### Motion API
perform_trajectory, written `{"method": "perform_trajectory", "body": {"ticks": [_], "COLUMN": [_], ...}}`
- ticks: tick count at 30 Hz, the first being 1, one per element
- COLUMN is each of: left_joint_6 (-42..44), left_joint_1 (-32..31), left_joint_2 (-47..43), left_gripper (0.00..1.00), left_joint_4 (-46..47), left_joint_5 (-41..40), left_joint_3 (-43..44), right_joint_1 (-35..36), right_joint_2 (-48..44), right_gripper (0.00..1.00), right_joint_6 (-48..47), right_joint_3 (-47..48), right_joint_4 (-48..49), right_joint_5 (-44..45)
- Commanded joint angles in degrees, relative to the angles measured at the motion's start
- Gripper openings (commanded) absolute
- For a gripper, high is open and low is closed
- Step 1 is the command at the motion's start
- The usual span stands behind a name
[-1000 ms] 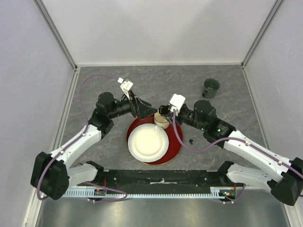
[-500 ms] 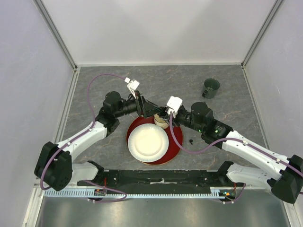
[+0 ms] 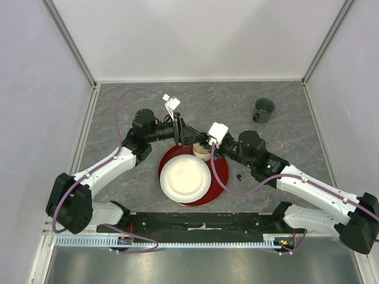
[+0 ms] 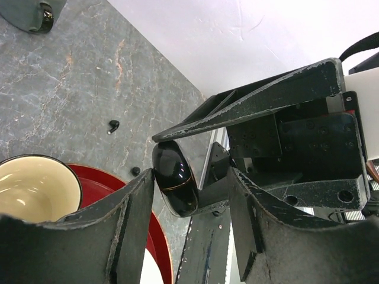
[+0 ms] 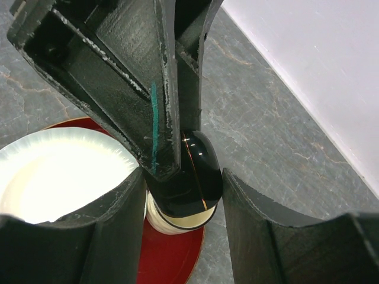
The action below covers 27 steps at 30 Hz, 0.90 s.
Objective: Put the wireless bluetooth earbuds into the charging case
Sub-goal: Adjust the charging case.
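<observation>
The glossy black charging case [image 5: 198, 177] is closed and sits clamped between my right gripper's [image 5: 185, 173] fingers, held above the paper cup [image 5: 169, 223]. My left gripper [image 4: 190, 175] is open and straddles the same case [image 4: 175, 184]; its left finger touches the case and its right finger stands apart. Both grippers meet over the cup in the top view [image 3: 201, 142]. Two tiny black earbuds [image 4: 113, 125] [image 4: 135, 171] lie on the grey table beside the red plate, one of them also in the top view [image 3: 238, 176]. No white earbuds show.
A red plate [image 3: 220, 177] carries a white paper plate [image 3: 185, 177] and the paper cup [image 3: 201, 154]. A dark mug [image 3: 264, 109] stands at the back right. White walls enclose the table on three sides.
My left arm has swung right and forward, bringing its open fingers around the case held by my right gripper. The right gripper has shifted slightly left.
</observation>
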Motion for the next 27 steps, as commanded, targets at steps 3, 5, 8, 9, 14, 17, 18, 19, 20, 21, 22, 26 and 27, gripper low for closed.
{"method": "perform_trajectory", "body": {"ticks": [3,5,8,9,14,17,18,19,20,21,22,26,27], "left_joint_6": [4.2,5.2,5.7,5.7,5.3,5.1,5.0,5.0,5.0,4.9,4.8,4.6,4.5], "left_joint_1": [-0.4,-0.3,-0.3,-0.3,-0.7,-0.9,-0.9,-1.0,-1.0,-1.1,-1.2,-1.3,-1.5], "left_joint_2": [0.0,0.1,0.6,0.6,1.3,1.5,1.6,1.8,1.8,2.0,2.2,2.5,2.8], "left_gripper": [0.59,0.59,0.59,0.59,0.58,0.55,0.53,0.52,0.52,0.49,0.47,0.25,0.21], "left_joint_4": [-6.3,-8.4,-9.6,-9.6,-8.9,-8.4,-8.3,-8.3,-8.3,-8.1,-8.0,-7.4,-7.4], "left_joint_5": [2.8,2.1,1.6,1.6,1.9,1.8,1.8,1.9,2.0,2.1,2.1,2.4,2.4], "left_joint_3": [4.1,4.4,4.9,5.0,5.1,5.2,5.2,5.3,5.3,5.4,5.4,5.5,5.6], "right_joint_1": [0.9,0.9,1.0,1.2,1.6,1.8,1.9,2.0,2.0,2.1,2.1,2.3,2.3], "right_joint_2": [-2.2,-2.8,-3.1,-3.1,-3.2,-3.0,-3.1,-3.0,-3.0,-2.9,-2.8,-2.5,-2.4], "right_gripper": [0.0,0.01,0.01,0.01,0.01,0.01,0.01,0.01,0.01,0.01,0.01,0.02,0.02], "right_joint_6": [-1.5,-1.7,-1.7,-1.7,-1.9,-2.2,-2.3,-2.3,-2.3,-2.3,-2.4,-2.3,-2.2], "right_joint_3": [-1.1,-1.5,-1.6,-1.6,-1.8,-1.9,-1.9,-1.9,-2.0,-2.0,-2.0,-2.0,-2.0], "right_joint_4": [6.2,6.7,7.0,7.0,7.2,7.3,7.5,7.6,7.6,7.8,7.8,8.2,8.3], "right_joint_5": [3.2,3.5,3.6,3.6,3.4,3.2,3.3,3.3,3.2,3.3,3.2,3.1,2.8]}}
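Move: The charging case, held in the right gripper, sits at that hand's fingertips, about 1 cm ahead and 1 cm left. From the left hand it lies roughly 1 cm ahead, 1 cm right and 2 cm below. Also from the left hand, the cream mug is about 5 cm ahead, 1 cm left and 15 cm down; the white plate some 7 cm back, 8 cm left; the nearer black earbud about 6 cm back, 14 cm right, both nearly 20 cm lower. The left fingers close on the charging case and pinch it between their pads, narrowing to roughly half their gap after the left hand has sunk about 1.5 cm onto it, rolling slightly so that its left side rises. The right hand keeps its grip on the case throughout, rising about 1 cm and tipping its fingertips up slightly, then settling partway back. ##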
